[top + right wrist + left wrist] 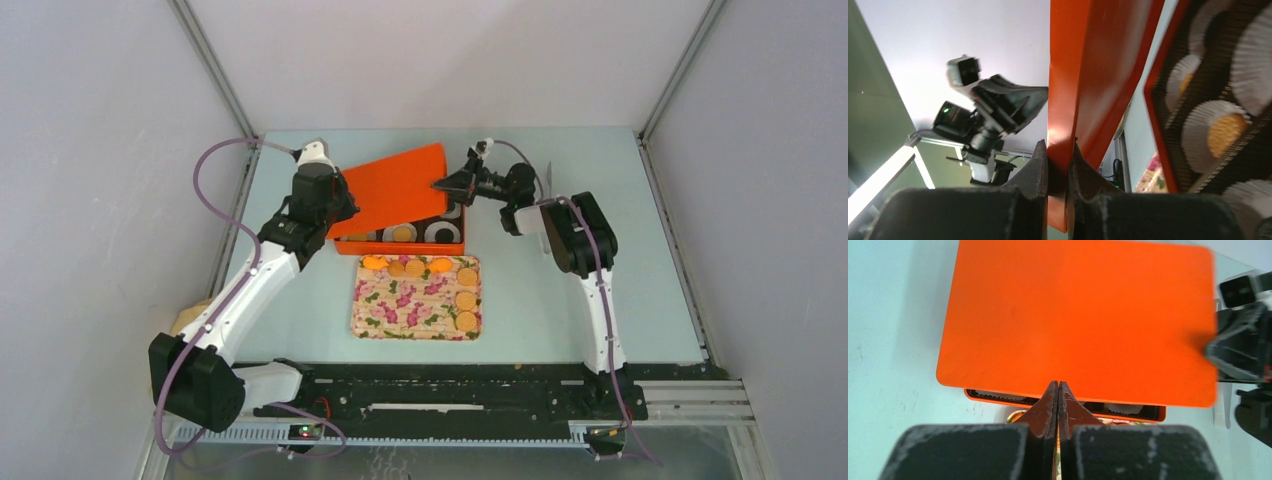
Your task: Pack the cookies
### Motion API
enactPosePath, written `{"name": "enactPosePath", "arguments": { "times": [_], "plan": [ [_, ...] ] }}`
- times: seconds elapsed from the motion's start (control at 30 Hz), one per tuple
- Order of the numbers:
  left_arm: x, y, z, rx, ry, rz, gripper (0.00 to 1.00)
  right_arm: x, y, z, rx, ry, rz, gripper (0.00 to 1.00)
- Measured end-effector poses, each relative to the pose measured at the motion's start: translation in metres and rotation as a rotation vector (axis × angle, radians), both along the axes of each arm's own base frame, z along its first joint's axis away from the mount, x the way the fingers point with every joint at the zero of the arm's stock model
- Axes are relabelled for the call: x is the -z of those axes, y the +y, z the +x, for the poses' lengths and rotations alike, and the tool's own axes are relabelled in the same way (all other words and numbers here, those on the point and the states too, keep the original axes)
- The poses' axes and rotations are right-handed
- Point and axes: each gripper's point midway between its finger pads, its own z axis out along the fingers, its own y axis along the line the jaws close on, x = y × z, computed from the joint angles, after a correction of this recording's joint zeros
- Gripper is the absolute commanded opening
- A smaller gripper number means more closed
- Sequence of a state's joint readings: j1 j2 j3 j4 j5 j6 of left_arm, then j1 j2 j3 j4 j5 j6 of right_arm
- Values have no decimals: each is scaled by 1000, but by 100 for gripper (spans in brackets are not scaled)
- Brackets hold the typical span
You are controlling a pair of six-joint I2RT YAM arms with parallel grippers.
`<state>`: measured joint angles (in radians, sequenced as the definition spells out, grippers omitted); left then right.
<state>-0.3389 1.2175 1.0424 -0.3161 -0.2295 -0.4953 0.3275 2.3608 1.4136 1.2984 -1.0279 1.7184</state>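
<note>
Several golden-orange cookies (466,300) lie along the top and right side of a floral tray (400,318). Behind the tray stands an orange box (400,247) with white paper cups; some cups hold cookies. The orange lid (395,190) hangs tilted above the box. My right gripper (450,185) is shut on the lid's right edge, with the rim pinched between its fingertips (1057,150). My left gripper (1058,386) is shut with nothing between its fingers, its tips at the lid's (1078,320) left edge. The lid hides most of the box (1148,415).
The pale blue table is framed by grey walls and metal corner posts. A black rail (450,395) with the arm bases runs along the near edge. A purple cable (200,190) loops beside the left arm. A tan object (190,315) lies off the table's left edge.
</note>
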Motion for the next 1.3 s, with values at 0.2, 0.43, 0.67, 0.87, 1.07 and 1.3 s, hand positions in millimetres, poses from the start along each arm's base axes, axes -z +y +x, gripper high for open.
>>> {"name": "enactPosePath", "arguments": {
  "times": [0.2, 0.43, 0.67, 0.87, 1.07, 1.3],
  "plan": [
    [5, 1, -1, 0, 9, 6, 0, 37, 4, 3, -8, 104, -25, 0],
    [14, 0, 0, 4, 32, 11, 0, 43, -8, -2, 12, 111, -27, 0],
    [34, -5, 1, 22, 71, 13, 0, 47, -30, -1, 37, 120, -30, 0],
    [66, -8, 1, 37, 134, 20, 0, 50, -41, -1, 45, 134, -29, 0],
    [89, -13, 3, 54, 175, 21, 0, 52, -45, 0, 54, 138, -30, 0],
    [110, -20, 13, 70, 199, 17, 0, 58, -56, 1, 71, 159, -36, 0]
  ]
}}
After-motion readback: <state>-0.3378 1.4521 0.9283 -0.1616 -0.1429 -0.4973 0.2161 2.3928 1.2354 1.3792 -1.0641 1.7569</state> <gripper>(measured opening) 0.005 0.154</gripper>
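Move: The right fingers already pinch the lid's right edge, and the cookie box for it has its middle about 9 cm to this hand's left, 2 cm back and some 14 cm below. For the shut left hand, the middle of the raised lid is about 8 cm ahead, 6 cm to the right and 8 cm lower; the box lies 5 cm ahead, 7 cm right and 18 cm below, and the floral board 9 cm back, 10 cm right and 20 cm below. Keeping its pinch on the lid's right edge, the right hand first drops quickly by about 4 cm, then draws the lid to the right, sinking a little further, to bring it over the cookie box. The left hand, fingers shut, sinks some 11 cm towards the near-left part of the lid, slowly at first and then faster, drifting slightly right and tipping its fingers about 10 degrees further down; whether they touch the lid can't be made out. ##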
